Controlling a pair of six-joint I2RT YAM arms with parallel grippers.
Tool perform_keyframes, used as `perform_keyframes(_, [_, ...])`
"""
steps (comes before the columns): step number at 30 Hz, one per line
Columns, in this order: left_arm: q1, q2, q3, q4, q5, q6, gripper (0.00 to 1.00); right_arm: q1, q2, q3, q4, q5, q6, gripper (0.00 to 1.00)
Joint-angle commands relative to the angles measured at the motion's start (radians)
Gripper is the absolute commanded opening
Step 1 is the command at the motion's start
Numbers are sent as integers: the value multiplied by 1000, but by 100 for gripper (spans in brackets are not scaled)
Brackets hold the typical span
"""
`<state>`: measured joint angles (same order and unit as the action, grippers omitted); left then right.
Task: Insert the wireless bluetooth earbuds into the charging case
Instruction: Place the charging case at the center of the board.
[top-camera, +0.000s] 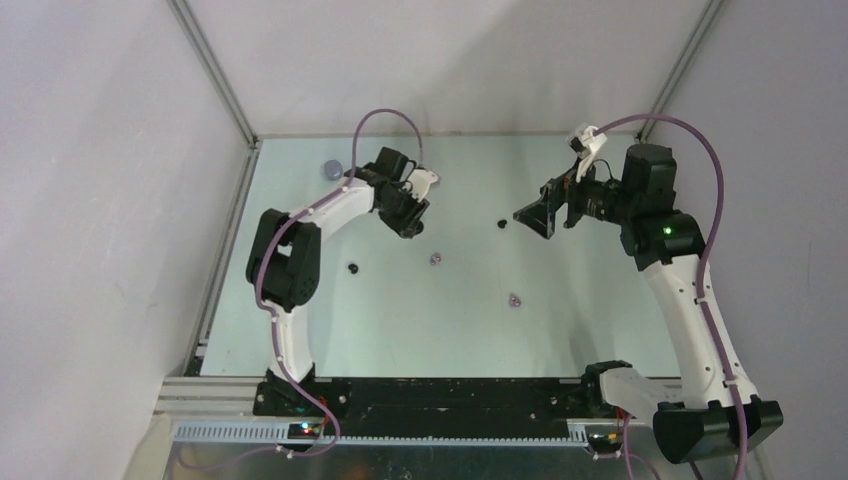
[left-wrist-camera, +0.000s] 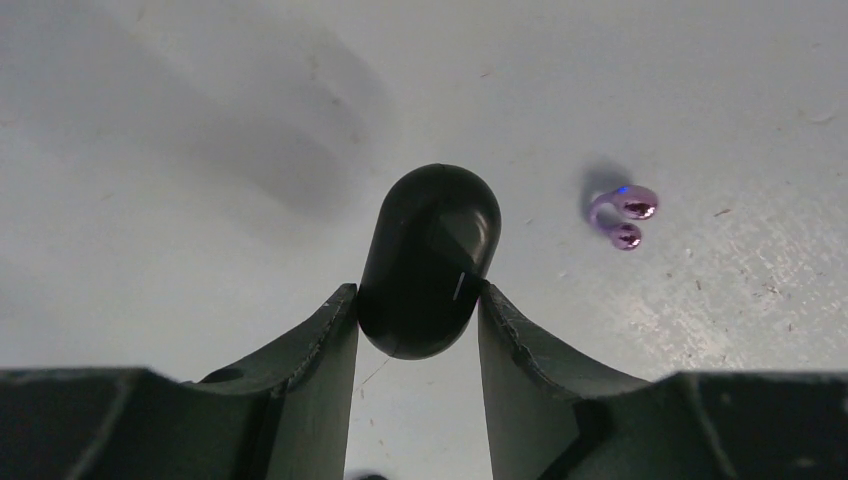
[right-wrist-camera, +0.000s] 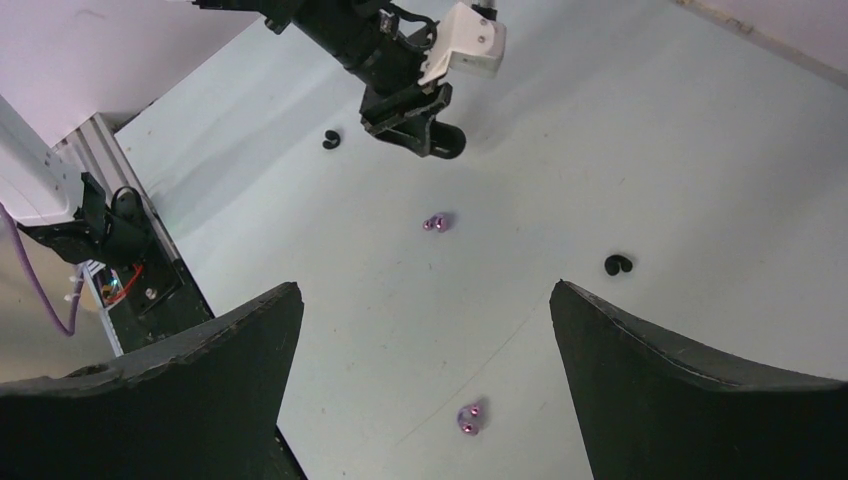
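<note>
My left gripper (left-wrist-camera: 417, 300) is shut on a glossy black oval charging case (left-wrist-camera: 430, 240), its lid closed, held just above the table. In the top view this gripper (top-camera: 408, 218) hangs at the back left. A lilac earbud (left-wrist-camera: 624, 215) lies just to the right of the case. In the top view the earbuds lie scattered: a black one (top-camera: 352, 268), a lilac one (top-camera: 435, 259), another lilac one (top-camera: 514, 299) and a black one (top-camera: 503, 223). My right gripper (top-camera: 528, 214) stands open with nothing in it, raised over a lilac earbud (right-wrist-camera: 468, 418) and a black one (right-wrist-camera: 618, 265).
A small lilac-grey rounded case (top-camera: 331, 168) sits at the back left, near the aluminium frame post (top-camera: 215, 75). White walls close in the pale green table (top-camera: 580, 330) on three sides. The arm bases and a black rail (top-camera: 450, 395) line the near edge.
</note>
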<state>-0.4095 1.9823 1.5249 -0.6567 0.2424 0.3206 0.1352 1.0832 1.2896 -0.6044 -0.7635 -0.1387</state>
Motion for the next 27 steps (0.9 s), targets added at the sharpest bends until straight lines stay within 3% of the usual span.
perform_keyframes(1, [-27,-46,-30,51,2,72,40,15,-17,-22,54,18,-17,100])
perform_keyframes(6, [-30,-44,-42,29,42,123,46,15,-60,-66,78,41,-24,100])
perform_keyframes(11, [-30,-29,-16,-31,41,154,66,15,-72,-72,79,39,-24,100])
perform_keyframes(16, [-30,21,45,-127,20,171,98,16,-79,-71,88,33,-17,100])
perform_keyframes(22, [31,-171,78,-116,83,121,99,102,-14,-17,61,158,-85,100])
perform_keyframes(27, [210,-347,77,-36,173,11,99,269,220,152,-38,262,-193,100])
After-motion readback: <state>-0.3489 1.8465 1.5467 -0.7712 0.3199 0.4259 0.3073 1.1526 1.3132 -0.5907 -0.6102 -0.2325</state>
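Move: The left hand already holds the charging case just above the board; its landing spot is about 2 cm back, 1 cm to the right and 2 cm below. From this hand the nearer purple earbud lies some 7 cm back and 8 cm right, and the nearer black earbud about 10 cm back and 12 cm left, both roughly 3 cm lower. From the right hand, the landing spot is about 9 cm ahead, 29 cm left and 29 cm down. Back by about 2 cm and down about 1 cm, the left hand eases the held case onto the board between the black and purple earbuds, with a slight clockwise turn. Its fingers then open wide, letting go, and it lifts about 7 cm off the case, veering left. The open right hand sinks a little, then starts leftward, about 3 cm. ##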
